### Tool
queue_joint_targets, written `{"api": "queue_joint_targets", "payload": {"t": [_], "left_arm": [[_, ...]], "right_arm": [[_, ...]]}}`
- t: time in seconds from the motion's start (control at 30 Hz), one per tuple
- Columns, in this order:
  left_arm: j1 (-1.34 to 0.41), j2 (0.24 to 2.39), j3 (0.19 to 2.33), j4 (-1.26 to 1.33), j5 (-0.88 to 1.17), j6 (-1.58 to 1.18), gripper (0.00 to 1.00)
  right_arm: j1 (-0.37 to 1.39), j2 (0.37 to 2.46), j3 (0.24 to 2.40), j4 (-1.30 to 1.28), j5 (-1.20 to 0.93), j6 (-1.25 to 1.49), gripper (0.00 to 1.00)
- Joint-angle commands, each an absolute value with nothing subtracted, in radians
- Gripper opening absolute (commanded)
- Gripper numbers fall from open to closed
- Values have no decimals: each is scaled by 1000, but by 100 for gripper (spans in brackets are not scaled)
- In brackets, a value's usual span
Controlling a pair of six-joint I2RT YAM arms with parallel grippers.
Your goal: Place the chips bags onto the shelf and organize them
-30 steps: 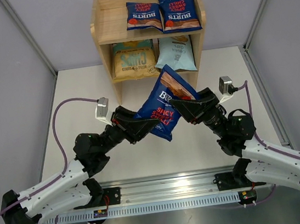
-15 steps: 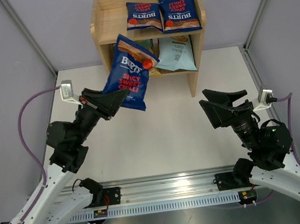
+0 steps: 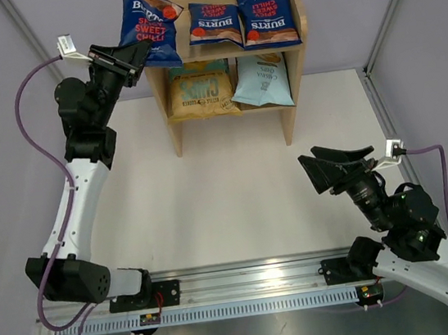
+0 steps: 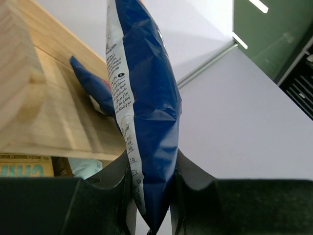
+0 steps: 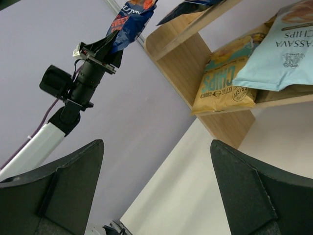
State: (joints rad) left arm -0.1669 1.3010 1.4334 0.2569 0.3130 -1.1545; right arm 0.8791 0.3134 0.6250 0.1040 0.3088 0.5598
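My left gripper is shut on the bottom edge of a dark blue Burts chips bag, which hangs upright above the left end of the shelf's top tier. In the left wrist view that bag stands edge-on between the jaws. Two more Burts bags lie on the top tier. A tan Chips bag and a pale blue bag stand on the lower tier. My right gripper is open and holds nothing, high over the table's right side.
The table is enclosed by pale walls left, right and behind the shelf. A metal rail with both arm bases runs along the near edge. The left arm's purple cable loops beside the left wall.
The right gripper let go of the blue bag, opened wide and drew back right. The left arm swung the bag from mid-table up to the shelf's top left.
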Motion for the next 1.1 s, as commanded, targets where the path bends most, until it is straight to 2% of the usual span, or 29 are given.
{"api": "queue_joint_targets", "payload": {"t": [0.0,0.3,0.43,0.73,1.07], "left_arm": [[-153,1356,1583,239,272,-1180,2],[-153,1591,1848,105,213,-1140,3],[-153,1719,2070,-55,230,-1095,2],[-202,1724,2080,-238,107,-1039,0],[-250,1766,2112,-331,109,-1077,0]], "right_arm": [[882,293,661,48,374,557,98],[884,253,664,5,408,514,99],[884,236,660,-29,416,514,99],[882,235,658,-55,448,514,99],[882,213,658,-77,466,535,100]]}}
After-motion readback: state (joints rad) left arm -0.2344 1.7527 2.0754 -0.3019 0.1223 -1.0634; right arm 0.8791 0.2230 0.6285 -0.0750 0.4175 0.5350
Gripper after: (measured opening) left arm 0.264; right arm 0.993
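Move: The left hand, pinching a Burts bag by its edge, stands short of the upper shelf's empty left end, whose middle lies some 15 cm ahead, 7 cm to the right and 8 cm lower. The middle Burts bag already on that shelf is about 15 cm ahead and 22 cm right, some 7 cm lower; the shelf's left side panel is roughly 8 cm ahead and 2 cm right, 5 cm lower. From the right hand the empty end lies about 36 cm ahead, 38 cm left and 6 cm up. Keeping its pinch on the bag, the left hand carries it forward about 12 cm, rising slightly, over the front of the upper shelf into the free left end; it then sinks some 6 cm with the fingers tipping down nearly 20 degrees and doesn't let go. The empty right hand, still open, drifts a few centimetres right and down, clear of the shelf. ##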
